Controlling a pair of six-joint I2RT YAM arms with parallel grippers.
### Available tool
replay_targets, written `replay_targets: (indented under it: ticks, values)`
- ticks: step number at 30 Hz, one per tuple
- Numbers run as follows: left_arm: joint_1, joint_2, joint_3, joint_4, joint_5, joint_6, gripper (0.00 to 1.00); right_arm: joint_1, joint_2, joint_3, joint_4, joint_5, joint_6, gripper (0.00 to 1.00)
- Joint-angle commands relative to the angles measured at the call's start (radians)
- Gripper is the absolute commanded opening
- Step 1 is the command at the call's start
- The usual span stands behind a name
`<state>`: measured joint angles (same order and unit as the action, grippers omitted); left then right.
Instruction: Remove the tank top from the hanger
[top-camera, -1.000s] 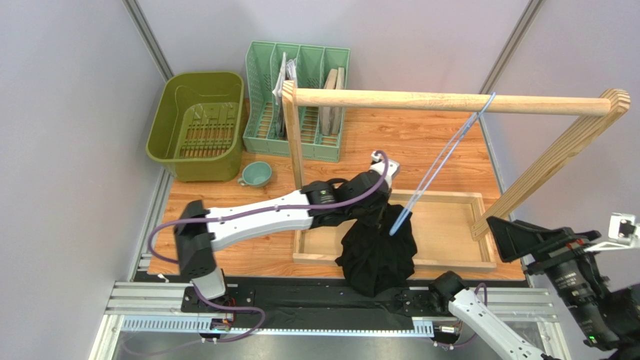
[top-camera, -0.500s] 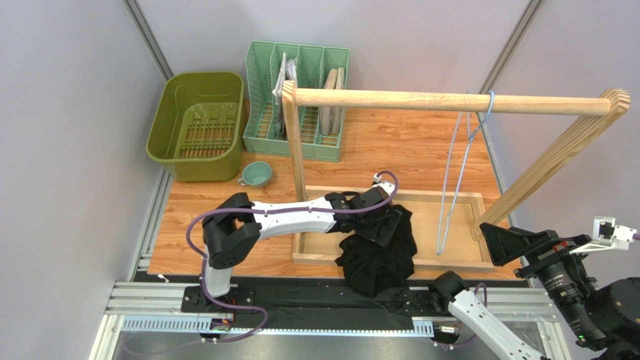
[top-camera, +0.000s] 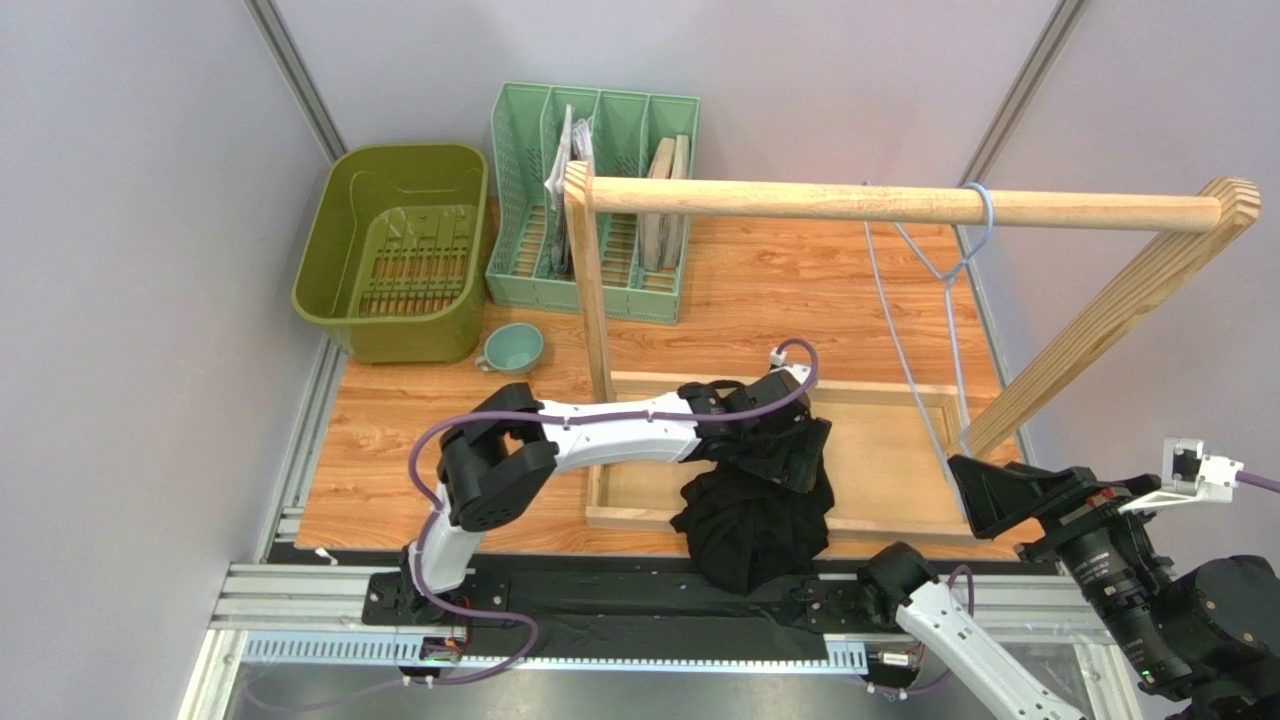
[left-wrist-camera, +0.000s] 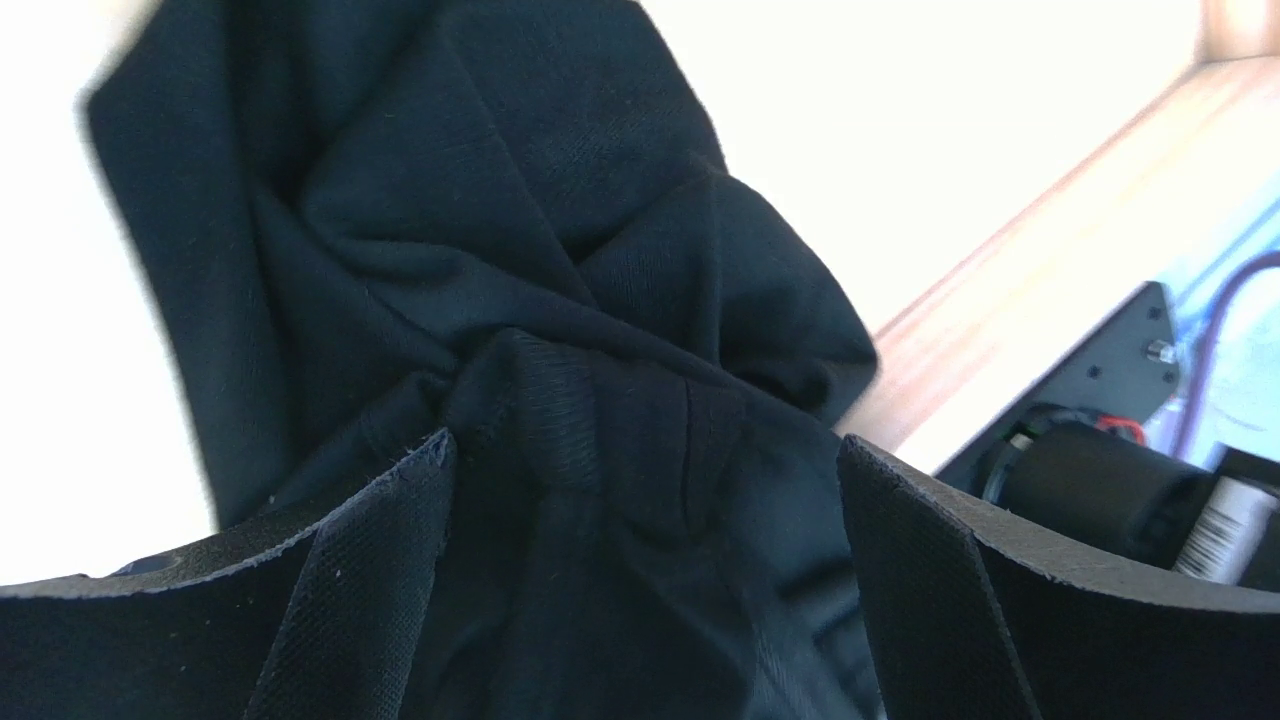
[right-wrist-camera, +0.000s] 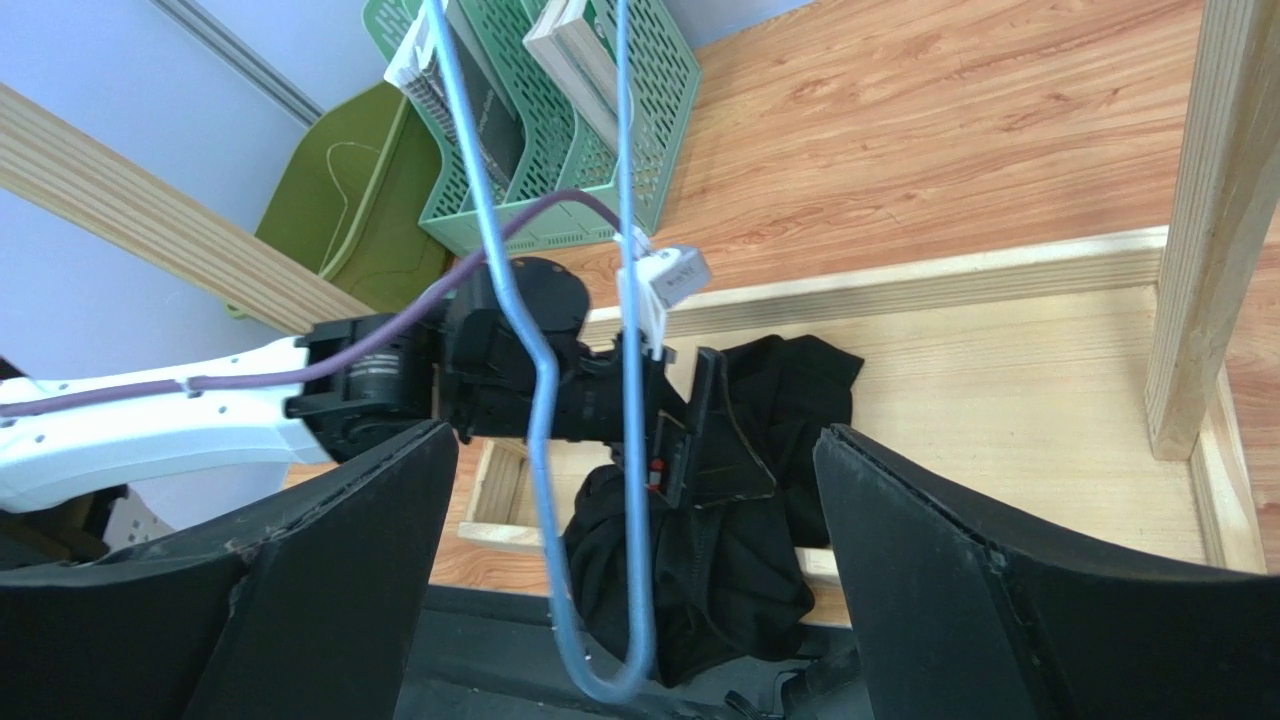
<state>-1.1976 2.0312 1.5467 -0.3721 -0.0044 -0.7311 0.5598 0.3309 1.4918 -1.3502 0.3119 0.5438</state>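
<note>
The black tank top (top-camera: 751, 525) lies crumpled over the front edge of the wooden tray (top-camera: 902, 450), off the hanger. My left gripper (top-camera: 784, 450) hovers right over the heap, open. In the left wrist view its jaws (left-wrist-camera: 646, 446) stand wide apart with the tank top (left-wrist-camera: 496, 225) loose beneath and between them. The light-blue hanger (top-camera: 983, 210) hangs bare from the wooden rail (top-camera: 781, 197), swung to the right. My right gripper (top-camera: 984, 488) is open near the hanger's lower end. In the right wrist view the hanger (right-wrist-camera: 630, 495) dangles in front of its spread jaws (right-wrist-camera: 631, 443), ungripped, with the tank top (right-wrist-camera: 706, 570) behind.
An olive basket (top-camera: 394, 248), a green file rack (top-camera: 594, 195) and a teal cup (top-camera: 514, 348) stand at the back left. The rail's slanted right support (top-camera: 1112, 323) rises beside the tray. A black rail strip runs along the table's near edge.
My left gripper opened, let go of the tank top and sank toward the tray. The hanger, earlier pulled down-left to the garment, swung free to the right.
</note>
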Motion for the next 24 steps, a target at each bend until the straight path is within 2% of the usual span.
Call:
replay_targets:
  ticks: [1,7,10,11,13,14,16,17,20,24]
  values:
    - [-0.013,0.066,0.047,-0.001,-0.034,-0.048,0.99,0.006,-0.024,-0.014,-0.075,-0.022,-0.016,0.96]
    - [-0.031,0.104,0.018,-0.018,-0.124,-0.065,0.97,0.005,-0.049,-0.070,-0.066,-0.042,-0.001,0.95]
    - [-0.040,0.096,-0.002,-0.018,-0.155,-0.064,0.80,0.005,-0.056,-0.088,-0.060,-0.046,0.002,0.95]
    - [-0.042,0.089,-0.007,-0.018,-0.161,-0.060,0.64,0.005,-0.058,-0.091,-0.055,-0.050,0.002,0.95]
    - [-0.042,0.075,-0.016,-0.024,-0.181,-0.053,0.49,0.006,-0.062,-0.097,-0.052,-0.048,0.005,0.95]
    - [-0.040,0.067,-0.017,-0.030,-0.189,-0.041,0.35,0.005,-0.064,-0.097,-0.050,-0.046,0.007,0.95]
    - [-0.040,0.035,-0.013,-0.059,-0.219,-0.028,0.22,0.005,-0.064,-0.096,-0.050,-0.046,0.008,0.95]
    - [-0.042,0.020,-0.011,-0.065,-0.227,-0.018,0.10,0.005,-0.062,-0.097,-0.050,-0.051,0.007,0.95]
    - [-0.042,-0.048,-0.004,-0.100,-0.253,0.021,0.00,0.005,-0.061,-0.094,-0.050,-0.053,0.008,0.95]
    - [-0.042,-0.153,-0.040,-0.117,-0.223,0.074,0.00,0.005,-0.062,-0.096,-0.049,-0.051,0.007,0.95]
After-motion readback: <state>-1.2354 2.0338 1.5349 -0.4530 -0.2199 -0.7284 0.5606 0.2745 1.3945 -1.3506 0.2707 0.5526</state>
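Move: The black tank top lies bunched in the wooden tray under my open left fingers; its middle is about 5 cm below, 5 cm back and 4 cm to the left. The tray's near rim, over which the cloth drapes, is roughly 9 cm straight back and 6 cm down. From my right hand the tank top is some 5 cm ahead, 18 cm left and 33 cm down. The hanger hangs about 15 cm ahead of it, 4 cm left and level. I drive my open left fingers about 4 cm down into the upper part of the tank top, close them fully on a fold, then draw back up some 2.5 cm and a similar amount left, keeping the pinch. Meanwhile my right hand sinks about 2.5 cm, still open, close to the hanger's near end. ##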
